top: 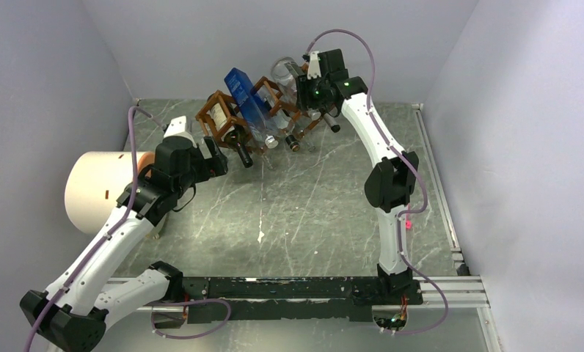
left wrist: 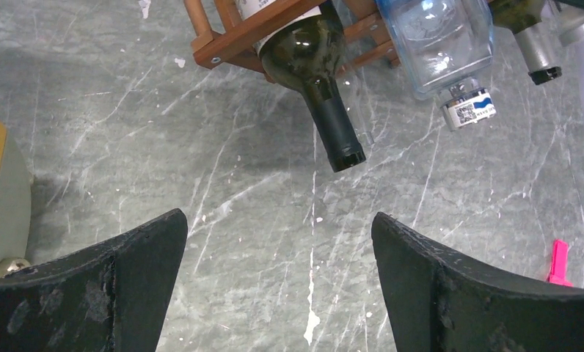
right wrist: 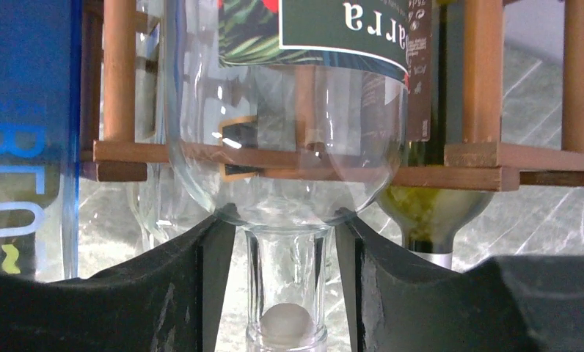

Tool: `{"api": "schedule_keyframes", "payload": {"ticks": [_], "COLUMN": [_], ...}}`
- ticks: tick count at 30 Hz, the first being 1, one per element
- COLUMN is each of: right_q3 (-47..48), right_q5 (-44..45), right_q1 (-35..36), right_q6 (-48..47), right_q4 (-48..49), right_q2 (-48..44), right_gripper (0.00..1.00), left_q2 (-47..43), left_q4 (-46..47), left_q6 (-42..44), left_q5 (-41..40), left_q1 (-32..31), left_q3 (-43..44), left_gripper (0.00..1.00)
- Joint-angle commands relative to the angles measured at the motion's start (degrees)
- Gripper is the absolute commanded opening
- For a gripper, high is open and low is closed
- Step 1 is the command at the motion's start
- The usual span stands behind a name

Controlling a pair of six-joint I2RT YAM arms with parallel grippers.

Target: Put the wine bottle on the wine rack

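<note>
The reddish-brown wooden wine rack (top: 219, 121) stands at the back of the table and holds several bottles. A clear glass wine bottle (right wrist: 285, 183) with a dark green label lies in a cell of the wine rack (right wrist: 480, 158), neck pointing at the right wrist camera. My right gripper (right wrist: 285, 216) is open, its fingers on either side of that neck with a thin gap on each side. A dark wine bottle (left wrist: 326, 81) sits in the rack's left cell (left wrist: 238, 37), neck sticking out. My left gripper (left wrist: 278, 220) is wide open and empty, a little short of that neck.
A blue bottle (top: 245, 99) and a green bottle (right wrist: 428, 205) also lie in the rack. A clear square bottle (left wrist: 439, 44) sits next to the dark one. A big white cylinder (top: 102, 187) lies at the left. A small pink piece (left wrist: 559, 260) lies on the marble table (top: 311, 198).
</note>
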Motion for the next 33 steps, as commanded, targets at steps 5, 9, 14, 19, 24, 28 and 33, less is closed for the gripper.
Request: {"api": "schedule_keyframes", "payload": {"ticks": [5,9,14,19,24,28,33], "right_q3": [1.4,-0.1,-3.5,-10.9,-26.1,-43.8,-61.6], "right_q5": [0.9,1.1,1.5,3.5,7.2,10.0,13.5], "right_q1": [-0.3,-0.3,-0.2,-0.3,-0.2,-0.1,0.0], "right_q6": [-0.7,-0.2,0.2,1.9,5.6,10.2,14.6], "right_q4": [5.1,6.7,8.8,12.9,17.2,21.9,23.3], "right_q2": [-2.1,-4.1,-8.4,-16.1,-28.0,-42.3,-58.8], "right_gripper": [0.58,0.61,0.68,0.73,0.73,0.76,0.79], "left_q2": [-2.3,-2.6,-2.6,-2.6,-3.6,-5.4,-7.3], "left_q4": [2.8,2.8,2.9,2.2,2.4,2.8,2.5], "left_q6": [4.9,6.2,6.8,7.8,9.0,10.7,14.5], "left_q5": [4.5,5.7,6.0,5.4,5.3,4.9,4.8], "left_q1": [0.0,0.0,0.0,-0.1,0.0,0.0,-0.1], "left_q3": [0.0,0.1,0.2,0.9,2.0,3.2,6.5], "left_gripper": [1.00,0.99,1.00,1.00,1.00,1.00,1.00]}}
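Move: The clear wine bottle I have just laid on the wine rack is between my loosened right fingers at its neck, its middle about 7 cm ahead, 4 cm left and roughly level. The dark green bottle lies some 3 cm ahead, 4 cm right and 6 cm lower. The blue bottle is about 15 cm left, straight across and 3 cm lower. From my left hand, the clear bottle lies about 26 cm ahead and 23 cm right, near level. My right hand opens wider around the clear bottle's neck while barely moving, then comes free and lifts some 11 cm nearly straight up. It then sweeps back about 14 cm and 8 cm to the right, away from the rack, sinking slightly at the end, fingertips tipping up some 15 degrees and the hand turning clockwise. My empty left hand rises about 4 cm, open. ##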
